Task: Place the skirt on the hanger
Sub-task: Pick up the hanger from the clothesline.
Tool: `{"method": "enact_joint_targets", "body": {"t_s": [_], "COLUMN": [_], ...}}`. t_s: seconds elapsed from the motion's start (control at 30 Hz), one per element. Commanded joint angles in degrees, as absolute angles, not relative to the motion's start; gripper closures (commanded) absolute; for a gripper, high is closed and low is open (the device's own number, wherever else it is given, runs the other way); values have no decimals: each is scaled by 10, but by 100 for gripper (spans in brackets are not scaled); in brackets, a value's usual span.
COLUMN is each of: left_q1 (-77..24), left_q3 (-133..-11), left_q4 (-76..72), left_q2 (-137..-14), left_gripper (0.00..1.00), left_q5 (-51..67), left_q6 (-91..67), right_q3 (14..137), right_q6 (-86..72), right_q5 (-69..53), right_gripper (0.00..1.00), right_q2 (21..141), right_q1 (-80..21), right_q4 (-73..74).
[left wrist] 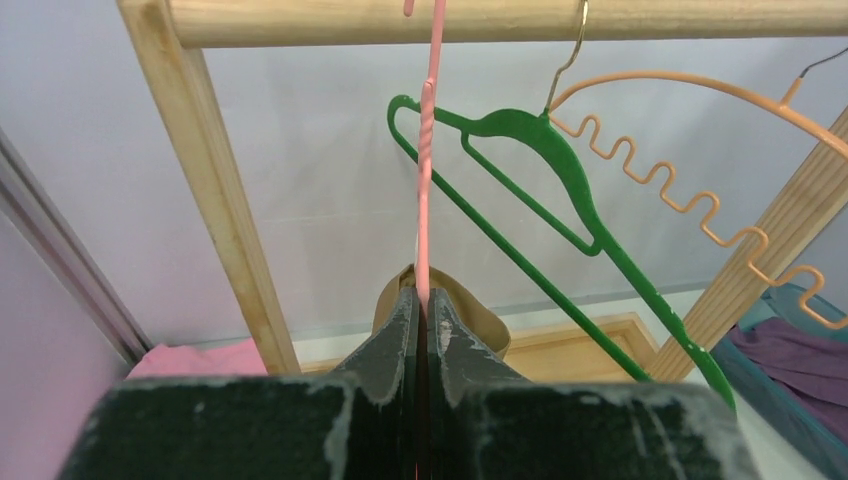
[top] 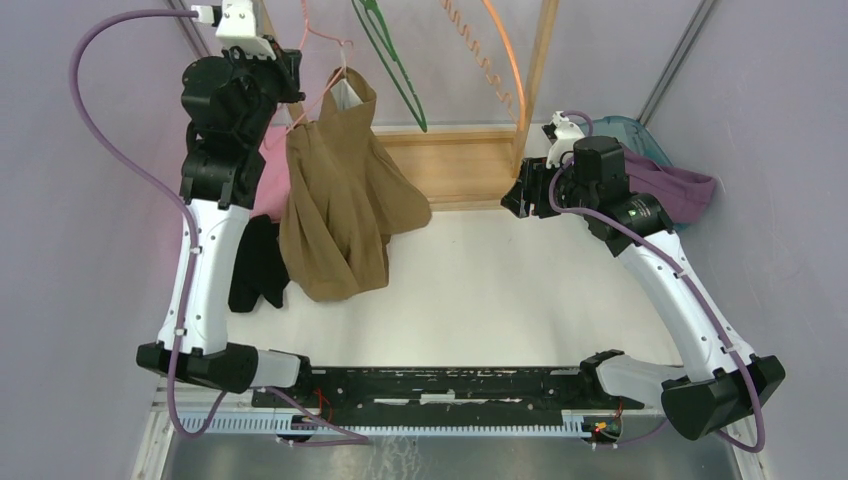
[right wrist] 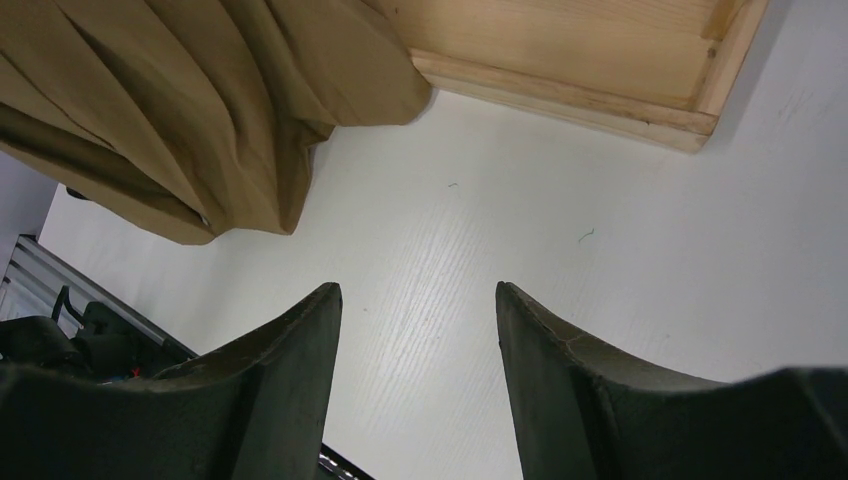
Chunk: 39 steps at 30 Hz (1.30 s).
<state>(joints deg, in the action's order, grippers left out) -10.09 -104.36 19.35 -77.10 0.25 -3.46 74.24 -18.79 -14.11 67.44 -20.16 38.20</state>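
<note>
The brown skirt [top: 340, 200] hangs from the pink hanger [top: 322, 90] at the back left, and its hem reaches the white table [top: 500, 290]. My left gripper [top: 288, 75] is shut on that pink hanger's wire [left wrist: 424, 180], with the skirt's waistband [left wrist: 480, 322] just behind the fingertips. The hanger's top reaches the wooden rod [left wrist: 600, 18]; whether it rests on the rod I cannot tell. My right gripper [top: 515, 195] hovers open and empty above the table [right wrist: 418, 292], to the right of the skirt [right wrist: 200, 110].
A green hanger [left wrist: 560, 170] and an orange wavy hanger [left wrist: 690, 200] hang on the same rod to the right. The rack's wooden base [top: 455, 160] lies at the back. Black [top: 258, 265] and pink [top: 270, 175] garments lie left; a purple one [top: 685, 185] sits right.
</note>
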Motion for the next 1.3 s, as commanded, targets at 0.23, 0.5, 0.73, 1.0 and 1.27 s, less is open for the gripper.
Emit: {"method": "enact_joint_targets", "body": {"t_s": [0.23, 0.5, 0.73, 1.0, 1.27], "left_q1": [-99, -99, -99, -99, -99], "left_q3": [-1096, -1131, -1147, -1009, -940], "left_q4": [21, 25, 28, -26, 31], "left_q2": [-820, -848, -892, -858, -842], "left_gripper": [97, 97, 97, 96, 86], "left_q5": [8, 4, -4, -9, -46], "left_q6": [-41, -32, -19, -35, -50], "right_q3": [748, 747, 750, 742, 745], "right_q6": [-182, -184, -183, -183, -189], "right_q5": [-140, -141, -138, -132, -115], "right_gripper": [37, 37, 37, 37, 36], "right_q2": [674, 682, 680, 674, 682], "right_q1": [-197, -195, -193, -187, -167], "right_q4": [360, 355, 357, 361, 365]}}
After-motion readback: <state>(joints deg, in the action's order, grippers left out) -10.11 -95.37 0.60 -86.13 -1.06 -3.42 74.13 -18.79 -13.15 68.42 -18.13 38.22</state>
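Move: The left hand holds the pink hanger with the skirt; the stretch of wooden rod it is taken to lies about 9 cm ahead, level sideways and some 12 cm above. The green hanger's middle is roughly 10 cm ahead, 11 cm right and 2 cm up; the orange hanger, 10 cm ahead, 24 cm right and 4 cm up. From the right hand, that rod stretch is about 18 cm ahead, 36 cm left and 35 cm above. Left hand carries the pink hanger about 8 cm forward to the rod, then 6 cm down, fingers loosening. ##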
